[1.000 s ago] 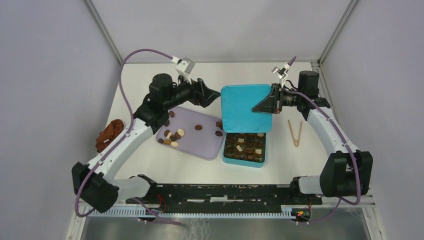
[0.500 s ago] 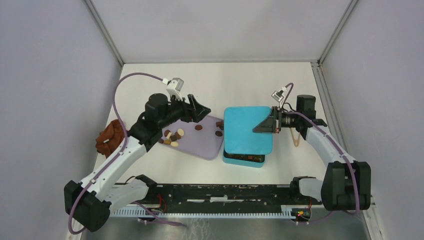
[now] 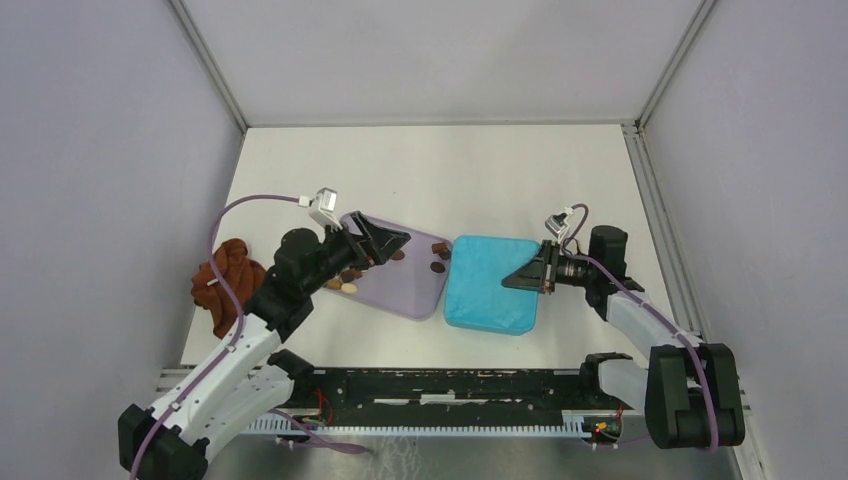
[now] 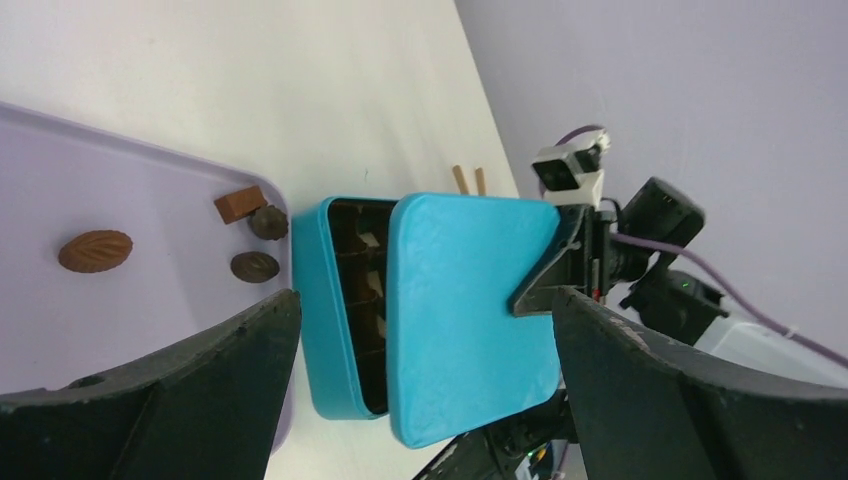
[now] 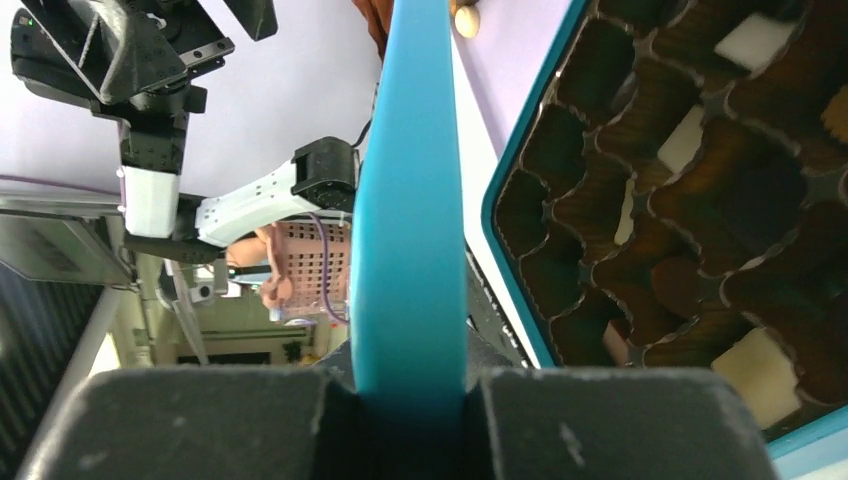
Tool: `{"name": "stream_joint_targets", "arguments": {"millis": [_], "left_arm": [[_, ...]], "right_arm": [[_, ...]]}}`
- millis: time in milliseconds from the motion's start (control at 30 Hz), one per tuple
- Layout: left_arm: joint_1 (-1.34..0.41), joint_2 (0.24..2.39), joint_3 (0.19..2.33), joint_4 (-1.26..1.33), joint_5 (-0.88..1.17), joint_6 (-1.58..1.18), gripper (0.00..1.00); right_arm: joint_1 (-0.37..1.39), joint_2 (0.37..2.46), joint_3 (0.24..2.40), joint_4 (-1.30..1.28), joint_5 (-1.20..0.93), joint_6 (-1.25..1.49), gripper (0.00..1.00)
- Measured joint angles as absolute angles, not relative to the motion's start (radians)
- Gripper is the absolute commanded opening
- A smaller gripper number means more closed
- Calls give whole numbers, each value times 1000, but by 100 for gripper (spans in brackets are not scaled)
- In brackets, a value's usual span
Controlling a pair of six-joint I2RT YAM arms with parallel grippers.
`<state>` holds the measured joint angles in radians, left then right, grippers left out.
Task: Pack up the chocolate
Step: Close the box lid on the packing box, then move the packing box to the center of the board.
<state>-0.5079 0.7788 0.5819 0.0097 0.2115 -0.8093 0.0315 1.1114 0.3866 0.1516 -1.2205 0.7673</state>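
Note:
The teal lid (image 3: 488, 285) lies over the teal box and hides it from above. In the left wrist view the lid (image 4: 470, 300) stands tilted off the box (image 4: 335, 340), leaving a gap. My right gripper (image 3: 541, 272) is shut on the lid's right edge (image 5: 410, 200); beside it the box's compartments hold chocolate (image 5: 755, 365). Loose chocolate (image 3: 437, 267) lies on the lavender tray (image 3: 400, 290), with more pieces (image 4: 95, 250) in the left wrist view. My left gripper (image 3: 392, 243) hovers open over the tray, nothing between its fingers (image 4: 180, 390).
A rust-brown cloth lump (image 3: 225, 280) lies at the table's left edge beside my left arm. The tips of wooden tongs (image 4: 468, 180) show to the right of the box. The black rail (image 3: 440, 385) with the arm bases runs along the near edge.
My right gripper has swung the lid toward me and down over the box, hiding the packed pieces from above. My left arm has pulled back toward the near left and its jaws have opened wider.

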Motion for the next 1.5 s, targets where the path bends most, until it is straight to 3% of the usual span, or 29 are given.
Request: {"name": "stream_joint_targets", "arguments": {"millis": [267,400,700,1500], "left_arm": [[-544,791,504,64,187,-911,91],[-634,847,493,67,140,-920,78],[-756,1070,533,60,59,-909,78],[-817,1228,594,85,30,-872,67]], "right_arm": [[66,1121,310,318,-1160,929,0],[66,1148,310,369,-1140,959,0],[70,1178,310,380,-1122,958,0],[62,1263,373,267,-1110,839,3]]}}
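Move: The lid, still pinched in the right hand over the packing box, has its middle about 20 cm to the left hand's right, 2 cm back and 14 cm below. The box middle lies beneath the lid, roughly 17 cm under the left hand; the two chocolates are some 10 cm right, 6 cm ahead and 20 cm below that hand. From the right hand, the box middle sits about 6 cm left, 1 cm back and 6 cm lower. Down about 12 cm and to the right about 8, drawing slightly back, the left hand drops towards the lid's left edge, tipping some 15 degrees further downward while its wide-open fingers narrow to about two thirds. It comes close; contact can't be made out. The right hand keeps its pinch on the lid's right side and lowers it about 3 cm, easing slightly forward. ##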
